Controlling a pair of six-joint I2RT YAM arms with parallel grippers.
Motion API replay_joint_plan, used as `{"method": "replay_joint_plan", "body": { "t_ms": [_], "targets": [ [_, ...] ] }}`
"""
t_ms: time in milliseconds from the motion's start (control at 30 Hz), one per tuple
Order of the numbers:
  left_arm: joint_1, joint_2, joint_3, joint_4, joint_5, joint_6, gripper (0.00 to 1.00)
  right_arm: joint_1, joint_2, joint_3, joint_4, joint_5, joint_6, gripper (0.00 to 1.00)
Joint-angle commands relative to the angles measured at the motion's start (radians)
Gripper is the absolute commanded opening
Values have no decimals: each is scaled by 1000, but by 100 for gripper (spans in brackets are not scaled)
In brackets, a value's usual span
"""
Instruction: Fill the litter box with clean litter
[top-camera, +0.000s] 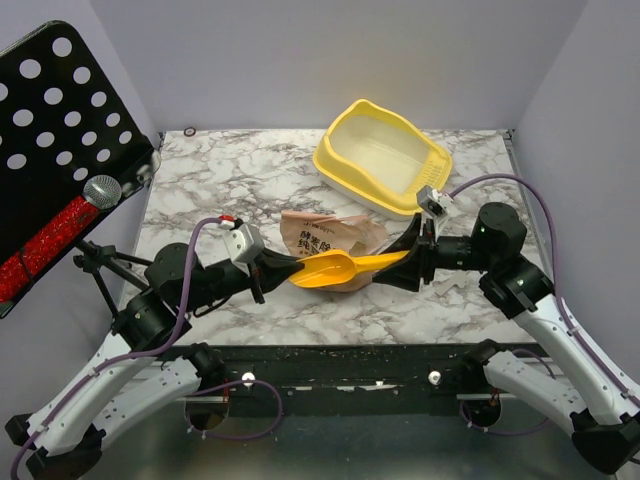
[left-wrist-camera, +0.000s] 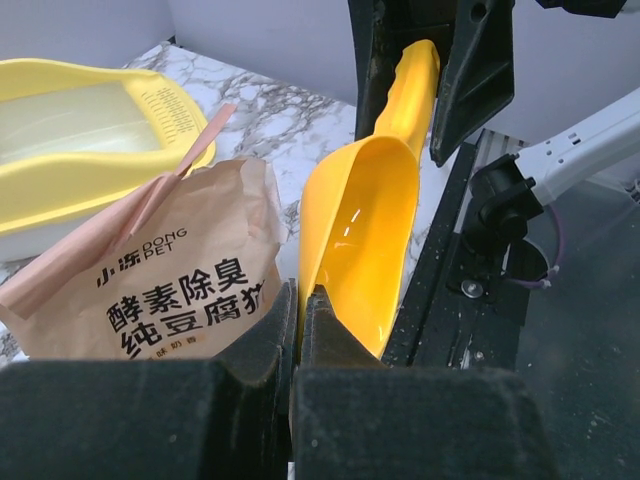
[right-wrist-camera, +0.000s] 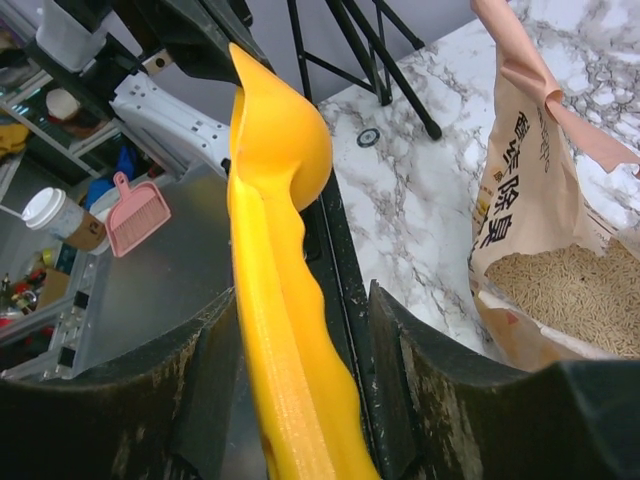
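Note:
The pale-yellow litter box (top-camera: 328, 160) stands at the back right of the marble table, its inside bare; it also shows in the left wrist view (left-wrist-camera: 100, 170). A yellow-orange scoop (top-camera: 335, 268) hangs level between both arms, in front of the tan paper bag (top-camera: 320, 232). My left gripper (top-camera: 285, 268) is shut on the rim of the scoop's bowl (left-wrist-camera: 365, 230). My right gripper (top-camera: 410, 258) is open around the scoop's handle (right-wrist-camera: 275, 200), with a gap on one side. Clean litter (right-wrist-camera: 565, 285) shows as beige granules inside the open bag (right-wrist-camera: 520, 200).
A black perforated stand (top-camera: 60, 130) with a microphone (top-camera: 100, 190) leans over the table's left edge on a tripod. Beyond the table's front rail, the right wrist view shows a pink dustpan (right-wrist-camera: 135, 210) and a paper cup (right-wrist-camera: 45, 210).

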Motion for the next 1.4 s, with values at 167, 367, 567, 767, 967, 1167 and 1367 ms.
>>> {"method": "replay_joint_plan", "body": {
  "t_ms": [167,367,567,767,967,1167,1367],
  "targets": [
    [0,-3,-41,79,29,-48,0,-1,-62,-20,152,17,101,56],
    [2,-21,-55,109,5,-65,0,-1,-39,-42,195,-6,152,51],
    [2,-30,-58,123,-13,-76,0,-3,-21,-58,263,-15,179,50],
    [2,-32,-67,143,-38,-87,0,-1,-15,-65,267,0,192,45],
    [0,-29,-78,160,-56,-101,0,-1,-12,-72,273,-10,196,36],
    [0,-9,-69,161,-73,-99,25,-1,-7,-66,273,-14,199,1],
    [0,61,78,22,-188,-7,55,-1,-22,32,109,107,149,1]
  ]
}}
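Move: The right hand's open fingers already straddle the scoop handle, whose middle lies roughly level front to back, about 1 cm to the left and 2 cm above. The left hand, still pinching the bowl's lip, has that handle some 20 cm to its right and about 1 cm ahead, at its own height. From the right hand, the litter bag is about 10 cm ahead, 12 cm left and 16 cm below; the litter box stands roughly 38 cm ahead, 4 cm right and 20 cm down. The right fingers close onto the scoop handle and take hold of it, after the hand has risen about 2.5 cm and tipped its fingers up by some 5 to 10 degrees. The left hand keeps the bowl's lip pinched almost still, then opens about halfway and lets go, easing forward about 2 cm. ##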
